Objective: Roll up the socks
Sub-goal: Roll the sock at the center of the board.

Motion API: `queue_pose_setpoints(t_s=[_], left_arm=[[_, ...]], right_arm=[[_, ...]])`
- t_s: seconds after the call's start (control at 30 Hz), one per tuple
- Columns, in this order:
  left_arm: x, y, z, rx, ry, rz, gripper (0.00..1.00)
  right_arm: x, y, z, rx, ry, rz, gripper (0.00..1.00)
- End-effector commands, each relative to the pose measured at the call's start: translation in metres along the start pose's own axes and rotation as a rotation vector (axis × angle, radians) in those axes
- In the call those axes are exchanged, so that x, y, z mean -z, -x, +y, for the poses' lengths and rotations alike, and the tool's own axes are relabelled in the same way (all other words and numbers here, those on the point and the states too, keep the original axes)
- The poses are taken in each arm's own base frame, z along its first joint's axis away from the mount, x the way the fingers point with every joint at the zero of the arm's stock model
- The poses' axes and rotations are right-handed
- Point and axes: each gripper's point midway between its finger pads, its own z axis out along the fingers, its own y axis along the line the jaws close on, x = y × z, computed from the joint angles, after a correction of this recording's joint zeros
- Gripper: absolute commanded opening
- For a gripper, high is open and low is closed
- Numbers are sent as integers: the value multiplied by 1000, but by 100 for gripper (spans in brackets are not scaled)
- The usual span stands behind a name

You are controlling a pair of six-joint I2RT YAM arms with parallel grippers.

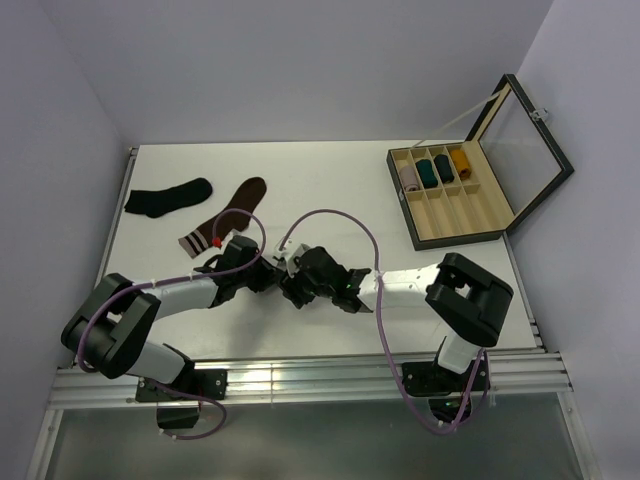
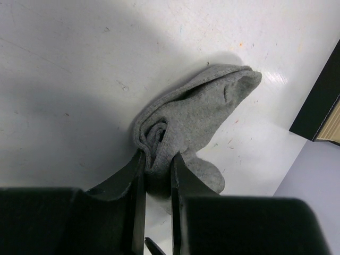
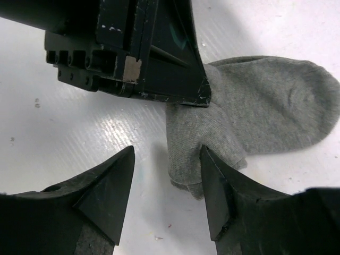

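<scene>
A light grey sock [image 2: 196, 117] lies on the white table, one end rolled into a tight bundle. My left gripper [image 2: 158, 159] is shut on that rolled end, with the fabric pinched between its fingers. In the right wrist view the same grey sock [image 3: 265, 106] spreads to the right, and the left gripper's black body [image 3: 149, 53] sits over it. My right gripper [image 3: 167, 151] is open; its right finger [image 3: 218, 186] touches the folded end and its left finger stands on bare table. From above, both grippers [image 1: 285, 278] meet at the table's near middle and hide the sock.
A plain black sock [image 1: 168, 197] and a dark brown sock [image 1: 232, 210] with a pale striped cuff lie at the back left. A wooden compartment box [image 1: 470, 215] with its lid [image 1: 525, 150] up stands at the right, with several rolled socks in its back row.
</scene>
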Motion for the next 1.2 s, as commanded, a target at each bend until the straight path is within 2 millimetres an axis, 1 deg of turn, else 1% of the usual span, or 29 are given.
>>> queue_pose_setpoints(t_s=[0.0, 0.23, 0.37, 0.47, 0.6, 0.63, 0.73, 0.77, 0.83, 0.87, 0.9, 1.0, 1.03, 1.1, 1.13, 1.17], left_arm=[[-2, -12, 47, -40, 160, 42, 0], [-3, -11, 47, -51, 160, 42, 0], [-4, -11, 47, -55, 163, 44, 0], [-4, -13, 45, -59, 155, 57, 0], [-4, -13, 44, -63, 154, 59, 0], [-4, -13, 43, -65, 153, 59, 0], [-5, -13, 42, -72, 150, 66, 0], [-5, -14, 43, -75, 154, 69, 0], [-5, -13, 42, -78, 149, 69, 0], [-5, -12, 43, -81, 152, 70, 0], [-6, -12, 43, -81, 153, 68, 0], [-6, -8, 42, -88, 151, 68, 0], [-6, -7, 43, -86, 154, 68, 0], [-6, -2, 42, -88, 152, 62, 0], [-7, 1, 42, -85, 155, 60, 0], [-7, 2, 43, -86, 157, 59, 0]], right_arm=[[-4, 17, -26, 48, -133, -33, 61], [-1, 33, -33, 74, -169, -67, 62], [-5, 34, -32, 97, -163, -55, 62], [-11, 26, -33, 107, -165, -34, 63], [-23, 4, -34, 118, -159, 40, 63], [-27, -7, -33, 121, -156, 75, 63], [-30, -23, -32, 107, -147, 113, 63], [-33, -31, -33, 100, -149, 142, 63], [-34, -41, -34, 95, -155, 184, 63], [-36, -50, -34, 88, -158, 209, 63], [-37, -52, -34, 83, -157, 220, 63], [-39, -73, -34, 46, -135, 287, 63], [-38, -79, -33, 34, -120, 315, 63], [-36, -89, -39, 15, -124, 345, 63], [-33, -95, -38, -19, -127, 366, 63], [-32, -98, -38, -31, -125, 377, 63]])
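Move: The folded part of the grey sock, still pinched in the left fingers, lies about 4 cm ahead of the right hand, 1 cm to its left and 2 cm below. From the left hand it is some 1 cm ahead, 2 cm right, 1 cm down. Its loose end sits roughly 7 cm ahead and 2 cm right of the right hand, 4 cm lower; the brown sock lies some 19 cm ahead and 16 cm left of the right hand, about 4 cm below. Forward, first rising slightly and then sinking, the open right hand travels about 5 cm ahead and ends 2 to 3 cm lower, its fingers coming astride the grey sock's folded part beside the left fingertips, with a small wrist tilt of some 10 degrees. The left hand keeps its pinch on the sock and eases barely more than a centimetre forward. ##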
